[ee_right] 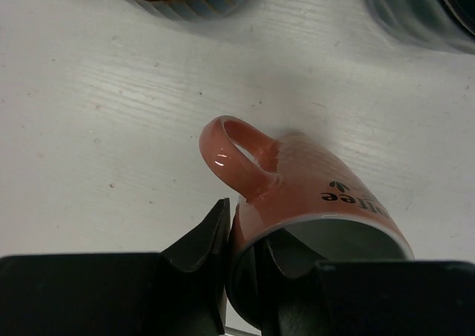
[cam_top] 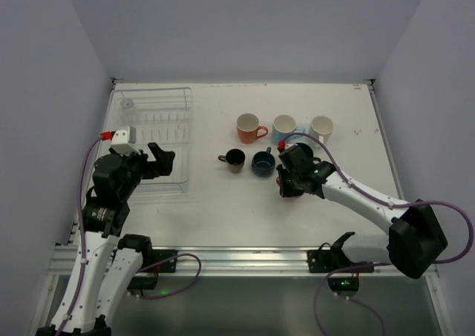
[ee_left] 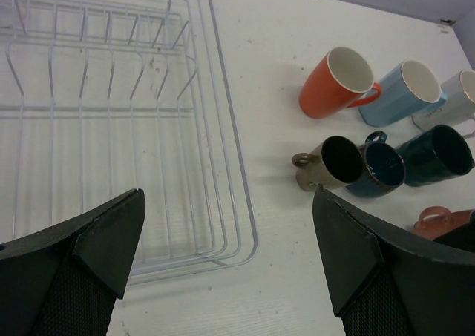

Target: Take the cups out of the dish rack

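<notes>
The white wire dish rack point(cam_top: 169, 99) stands at the back left, and a clear glass point(cam_top: 128, 106) shows in its far corner. My left gripper point(ee_left: 228, 202) hangs open over the rack's near right corner point(ee_left: 245, 239), holding nothing. On the table, orange point(ee_left: 330, 87), light blue point(ee_left: 397, 95) and white point(ee_left: 460, 99) cups form a back row. Brown point(ee_left: 326, 164), navy point(ee_left: 378, 171) and dark green point(ee_left: 434, 156) cups sit in front of them. My right gripper point(ee_right: 249, 221) is shut on the rim of a tilted salmon pink cup point(ee_right: 312, 180), one finger inside and one outside.
White walls close in the table on the left, back and right. The right arm point(cam_top: 356, 195) reaches across the table's right half, and its gripper point(cam_top: 291, 182) is just in front of the navy cup point(cam_top: 262, 162). A metal rail point(cam_top: 237, 258) runs along the near edge.
</notes>
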`<state>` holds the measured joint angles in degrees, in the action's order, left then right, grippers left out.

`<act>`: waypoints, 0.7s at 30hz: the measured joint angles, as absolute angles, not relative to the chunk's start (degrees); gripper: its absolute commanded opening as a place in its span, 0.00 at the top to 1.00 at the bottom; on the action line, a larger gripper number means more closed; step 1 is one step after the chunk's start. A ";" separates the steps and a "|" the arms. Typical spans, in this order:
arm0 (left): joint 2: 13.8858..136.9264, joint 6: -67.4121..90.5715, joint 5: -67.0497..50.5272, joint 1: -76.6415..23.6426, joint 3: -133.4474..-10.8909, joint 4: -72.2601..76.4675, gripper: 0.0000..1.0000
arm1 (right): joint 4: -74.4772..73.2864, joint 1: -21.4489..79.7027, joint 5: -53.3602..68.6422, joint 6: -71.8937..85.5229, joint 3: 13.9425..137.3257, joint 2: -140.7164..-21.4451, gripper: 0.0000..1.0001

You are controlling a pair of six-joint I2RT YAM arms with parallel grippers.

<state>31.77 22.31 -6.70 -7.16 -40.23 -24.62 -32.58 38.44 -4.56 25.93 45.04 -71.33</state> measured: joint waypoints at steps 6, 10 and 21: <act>30.96 21.19 -6.61 -7.14 -39.68 -24.27 0.00 | -32.34 38.22 -5.56 26.09 46.57 -77.56 0.97; 31.20 21.04 -6.57 -7.14 -39.66 -24.29 0.00 | -32.34 38.24 -5.61 26.09 47.51 -78.87 0.74; 37.36 21.32 -2.04 -5.98 -41.43 -24.99 0.00 | -33.17 40.12 -6.63 25.89 48.73 -70.24 0.12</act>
<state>37.36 21.32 -2.04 -5.98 -41.43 -24.99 -33.17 40.12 -6.63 25.89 48.73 -70.24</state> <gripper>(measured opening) 0.997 0.829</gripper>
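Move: The right gripper still holds the pink mug, its middle about 3 cm right, 1 cm ahead and 3 cm below the finger pads, just over its spot on the table. At about the same height, the navy cup is 10 cm ahead and 5 left, the dark green mug 13 ahead and 6 right, and the brown mug 11 ahead and 14 left. From the empty left gripper, the clear glass lies some 31 cm ahead, 23 left and 18 below; the rack's middle is 16 ahead, 11 left and 20 below. Set the pink mug down in front of the navy cup and green mug: lower the right gripper about 2 cm while easing 1 cm forward, open the fingers wide to let go of the mug's wall, then lift straight up some 5 cm. Hold the open left gripper back at first, then start it forward, left and slightly down over the rack towards the clear glass. ##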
